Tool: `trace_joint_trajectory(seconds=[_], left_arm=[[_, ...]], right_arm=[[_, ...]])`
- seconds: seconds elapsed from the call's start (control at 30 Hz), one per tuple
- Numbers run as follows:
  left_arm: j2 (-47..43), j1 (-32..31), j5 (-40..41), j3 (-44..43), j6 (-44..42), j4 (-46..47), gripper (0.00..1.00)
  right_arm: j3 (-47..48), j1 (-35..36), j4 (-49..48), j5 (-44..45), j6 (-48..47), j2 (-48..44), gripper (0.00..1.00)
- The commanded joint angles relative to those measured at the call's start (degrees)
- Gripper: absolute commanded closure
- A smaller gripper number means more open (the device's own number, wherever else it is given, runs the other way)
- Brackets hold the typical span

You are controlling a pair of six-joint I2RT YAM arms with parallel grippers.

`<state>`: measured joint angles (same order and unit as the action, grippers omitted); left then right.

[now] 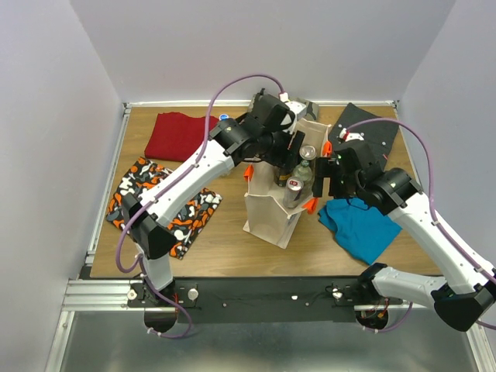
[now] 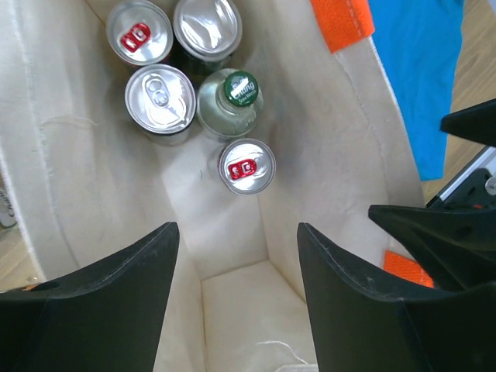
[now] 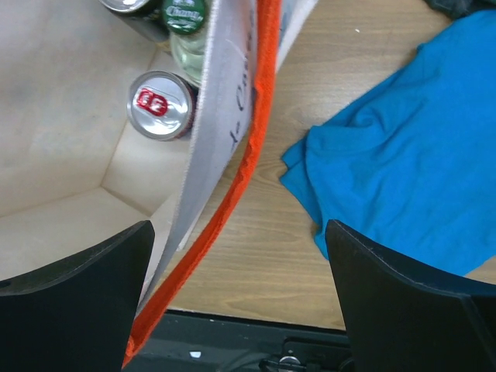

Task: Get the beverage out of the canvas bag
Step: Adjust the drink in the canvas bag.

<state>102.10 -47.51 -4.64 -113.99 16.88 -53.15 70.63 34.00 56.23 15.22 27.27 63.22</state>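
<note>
The canvas bag (image 1: 267, 217) stands upright at the table's middle, beige with orange handles (image 3: 256, 139). Inside it stand several beverage cans and a green-capped bottle (image 2: 239, 89). A red-tabbed can (image 2: 246, 165) is the can nearest my left gripper. My left gripper (image 2: 236, 229) hangs over the bag's mouth, open, with only the bag's bare floor between its fingers (image 2: 116, 302). My right gripper (image 3: 239, 226) is wide open at the bag's right rim. The bag's wall and orange strap pass between its fingers, close to the left one. The same red-tabbed can (image 3: 160, 105) shows just inside the wall.
Folded clothes lie around the bag: red (image 1: 182, 136) at back left, orange-black patterned (image 1: 167, 205) at left, blue (image 1: 360, 229) at right under the right arm, black (image 1: 372, 128) at back right. Grey walls close in the table.
</note>
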Motion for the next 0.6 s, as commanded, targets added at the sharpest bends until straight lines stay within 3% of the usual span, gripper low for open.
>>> trace_joint_trajectory(seconds=[0.0, 0.57], left_arm=[[1.96, -1.45, -1.68, -0.44, -1.68, -2.49, 0.29], [6.0, -3.21, -0.89, 7.2, -1.24, 1.9, 0.3]], right_arm=[[0.21, -0.34, 4.85, 5.43, 3.67, -0.47, 0.0], [2.06, -0.25, 5.04, 10.45, 6.05, -1.79, 0.0]])
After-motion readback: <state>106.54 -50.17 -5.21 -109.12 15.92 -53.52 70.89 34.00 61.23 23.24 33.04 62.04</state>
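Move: Inside the canvas bag, the red-tab can stands about 2 cm ahead of the left hand, 3 cm to its right and some 18 cm below. The green-capped bottle is roughly 5 cm beyond that can and 3 cm to its right; the black can is about 8 cm beyond the red-tab can and 2 cm to its left, both at a similar depth. From the right hand, the red-tab can lies about 7 cm ahead, 8 cm left and 12 cm below. Sinking deeper into the bag towards the red-tab can, the left hand goes down about 7 cm, easing back slightly, its fingers staying open and tipping some 10 degrees steeper. Meanwhile the right hand, wide open with the bag's right rim still between its fingers, shifts about 3 cm to the right and turns roughly 10 degrees clockwise. ##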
